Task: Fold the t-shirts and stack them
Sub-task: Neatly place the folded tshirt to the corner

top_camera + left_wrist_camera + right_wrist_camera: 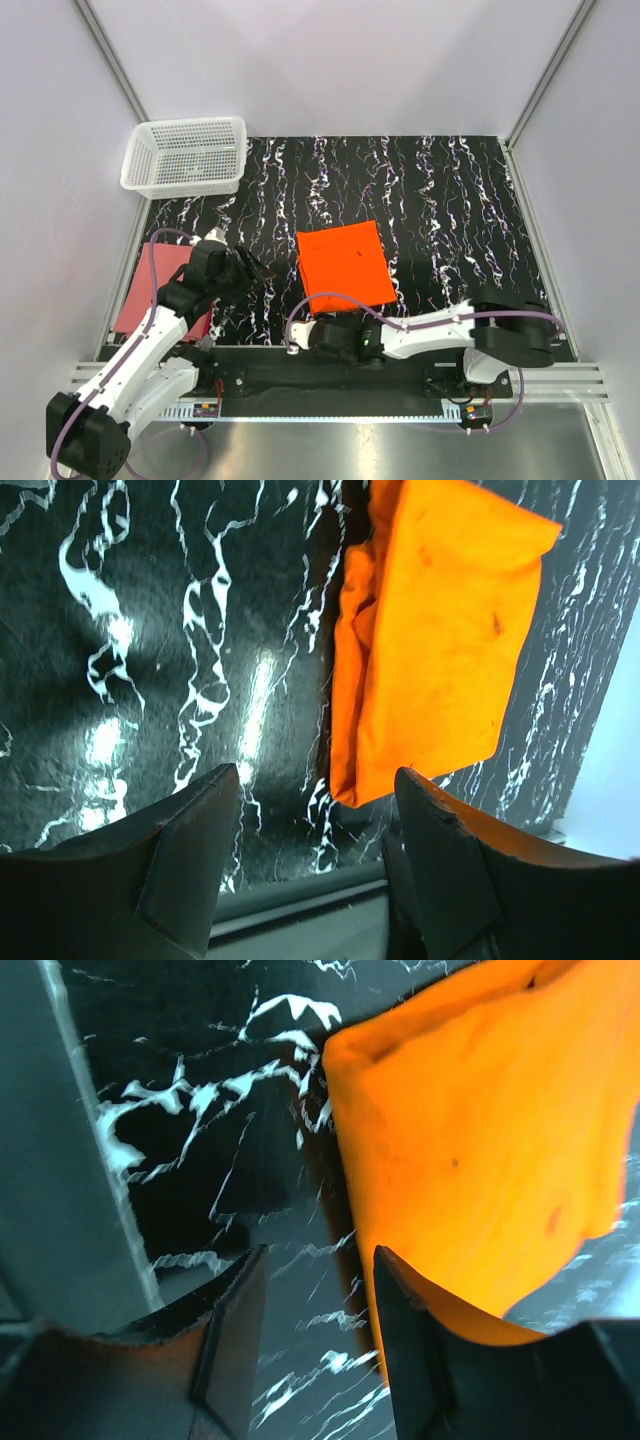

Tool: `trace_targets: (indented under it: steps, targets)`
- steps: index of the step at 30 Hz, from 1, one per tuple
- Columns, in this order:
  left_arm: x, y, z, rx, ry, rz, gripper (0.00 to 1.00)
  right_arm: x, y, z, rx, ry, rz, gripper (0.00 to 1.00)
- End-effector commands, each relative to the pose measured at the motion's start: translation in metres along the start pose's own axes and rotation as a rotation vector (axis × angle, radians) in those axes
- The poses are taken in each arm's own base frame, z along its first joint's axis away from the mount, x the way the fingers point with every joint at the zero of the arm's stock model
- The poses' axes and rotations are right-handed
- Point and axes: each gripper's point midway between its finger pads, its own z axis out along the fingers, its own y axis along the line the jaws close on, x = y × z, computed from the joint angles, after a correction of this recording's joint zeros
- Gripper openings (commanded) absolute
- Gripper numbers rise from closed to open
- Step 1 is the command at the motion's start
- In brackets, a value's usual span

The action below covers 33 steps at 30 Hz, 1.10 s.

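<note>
The bright orange t-shirt (345, 265) lies folded into a neat rectangle in the middle of the black marbled table (450, 200). The dusty pink-red t-shirt (145, 290) lies flat at the left edge, partly under my left arm. My left gripper (260, 270) hovers between the two shirts. In the left wrist view it (318, 790) stands open and empty, with the orange t-shirt (440, 630) ahead to the right. My right gripper (298, 333) is low at the orange shirt's near left corner. Its jaws (315, 1270) stand open, one finger at the edge of the shirt (480, 1140).
A white plastic mesh basket (187, 155) stands at the back left corner. The metal rail (330, 375) holding the arm bases runs along the near edge. White walls close in the table on the left, right and back.
</note>
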Motion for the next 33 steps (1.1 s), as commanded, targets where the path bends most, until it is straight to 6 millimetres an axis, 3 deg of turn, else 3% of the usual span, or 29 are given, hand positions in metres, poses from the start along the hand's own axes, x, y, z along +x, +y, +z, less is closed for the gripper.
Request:
trace_targets:
  steps: [1, 2, 8, 10, 13, 19, 21, 29, 33]
  targets:
    - [0.008, -0.008, -0.001, 0.036, 0.062, -0.05, 0.68, -0.026, -0.026, 0.01, 0.177, -0.055, -0.106, 0.53]
    - [0.008, -0.007, 0.0, 0.036, 0.062, -0.05, 0.68, -0.035, -0.028, 0.013, 0.195, -0.086, -0.091, 0.53]
    - [0.01, 0.002, 0.003, 0.033, 0.065, -0.091, 0.78, -0.039, -0.015, 0.032, 0.176, -0.093, -0.142, 0.57]
    - [0.011, 0.001, 0.005, 0.051, 0.087, -0.13, 0.81, -0.035, -0.009, 0.039, 0.16, -0.083, -0.159, 0.49]
    - [0.015, -0.001, 0.011, 0.088, 0.128, -0.17, 0.9, -0.029, -0.008, 0.043, 0.18, -0.063, -0.157, 0.18]
    - [0.015, -0.028, 0.029, 0.239, 0.209, -0.193, 0.98, -0.024, -0.015, 0.044, 0.191, -0.078, -0.111, 0.11]
    - [0.016, -0.032, 0.035, 0.262, 0.23, -0.208, 0.99, -0.027, -0.018, 0.041, 0.184, -0.098, -0.09, 0.0]
    - [0.009, -0.06, 0.054, 0.403, 0.26, -0.266, 0.99, -0.036, -0.049, 0.01, 0.152, -0.207, -0.009, 0.0]
    - [0.021, -0.06, 0.072, 0.397, 0.306, -0.32, 0.99, -0.041, -0.063, -0.005, 0.151, -0.261, 0.014, 0.0]
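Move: The folded orange t-shirt lies just beyond the right hand: its near-left corner is about 3 cm ahead, 5 cm left and 2 cm down, its middle some 12 cm ahead and 2 cm right. The table's front edge runs about 5 cm behind this hand. From the left hand, the shirt's middle is roughly 16 cm right, 3 cm ahead and 10 cm below; the red folded cloth is about 24 cm left, nearly level fore and aft, 10 cm down. The right hand pinches the near edge of the orange t-shirt close to its left corner: it slips about 5 cm forward-left and slightly down, shuts its half-open fingers there, then lifts that edge some 5 cm while easing forward. The left hand first sinks, opening from two-thirds to full, then swings about 6 cm right and a little forward towards the shirt's left side, rolling its left side down some 25 degrees. ##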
